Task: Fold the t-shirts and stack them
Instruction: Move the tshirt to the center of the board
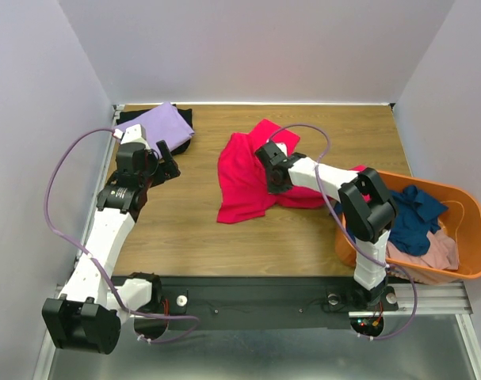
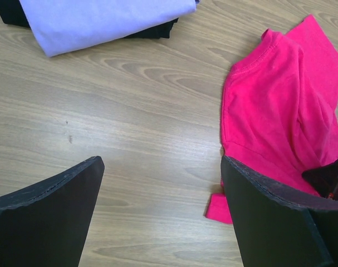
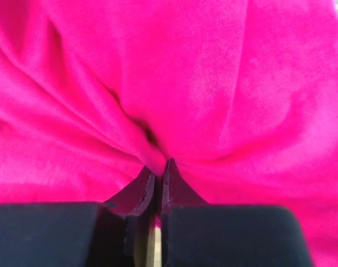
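A crimson-pink t-shirt [image 1: 242,182] [image 2: 280,111] lies crumpled in the middle of the wooden table [image 1: 192,229]. My right gripper [image 1: 273,180] [image 3: 159,167] presses down into its right part and is shut, with a small fold of the pink cloth [image 3: 157,83] pinched between its tips. A folded lavender t-shirt [image 1: 162,123] [image 2: 102,19] rests on a folded black t-shirt [image 1: 185,144] [image 2: 152,30] at the back left. My left gripper [image 1: 167,158] [image 2: 160,167] hangs open over bare wood between that stack and the pink shirt, holding nothing.
An orange tub [image 1: 479,237] stands at the right edge, holding a navy blue t-shirt [image 1: 418,218] and a dusty pink one [image 1: 434,253]. White walls close the table at the back and both sides. The arm bases sit on a black rail [image 1: 248,297] at the near edge.
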### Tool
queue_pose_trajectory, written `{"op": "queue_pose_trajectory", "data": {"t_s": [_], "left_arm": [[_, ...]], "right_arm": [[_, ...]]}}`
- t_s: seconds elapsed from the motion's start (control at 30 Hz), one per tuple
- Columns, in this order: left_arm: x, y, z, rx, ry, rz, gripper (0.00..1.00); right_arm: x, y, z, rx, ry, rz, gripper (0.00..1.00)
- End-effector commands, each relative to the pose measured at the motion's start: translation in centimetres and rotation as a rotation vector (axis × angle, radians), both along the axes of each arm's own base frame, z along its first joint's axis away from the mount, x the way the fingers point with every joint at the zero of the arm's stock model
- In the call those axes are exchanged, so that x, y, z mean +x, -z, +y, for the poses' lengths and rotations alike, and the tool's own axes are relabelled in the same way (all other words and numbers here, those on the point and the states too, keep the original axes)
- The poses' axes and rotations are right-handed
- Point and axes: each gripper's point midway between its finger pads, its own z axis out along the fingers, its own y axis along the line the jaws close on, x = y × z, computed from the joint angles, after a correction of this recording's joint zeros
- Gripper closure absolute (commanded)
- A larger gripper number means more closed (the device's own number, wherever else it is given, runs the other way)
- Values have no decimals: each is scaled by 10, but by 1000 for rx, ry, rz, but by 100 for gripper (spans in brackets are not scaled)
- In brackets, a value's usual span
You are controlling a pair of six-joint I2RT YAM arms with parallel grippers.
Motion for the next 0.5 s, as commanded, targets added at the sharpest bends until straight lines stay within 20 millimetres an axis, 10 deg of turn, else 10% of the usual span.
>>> {"op": "queue_pose_trajectory", "data": {"t_s": [0.0, 0.47], "left_arm": [[0, -14, 3, 12, -3, -50, 1], [-1, -13, 3, 8, -2, -53, 1]], "right_arm": [[30, -84, 26, 120, -43, -156, 100], [75, -269, 100, 305, -132, -449, 99]]}}
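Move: The pink t-shirt is already pinched in the right fingers just over the table; the board's centre, where it is to go, lies roughly 8 cm to that hand's left, level in reach and about 2 cm lower. The purple folded shirt is some 32 cm left and 17 cm ahead; the orange bin's middle is 35 cm right and 9 cm back. From the left hand, the board's centre is about 21 cm right, 2 cm ahead and 22 cm below. The pink t-shirt is hauled up off the board by the right hand, which keeps its pinch and climbs fast, some 24 cm, starting slowly, while drifting about 9 cm left and 8 cm forward. The wrist tips the fingers up some 25 degrees and rolls so that its left side rises. ##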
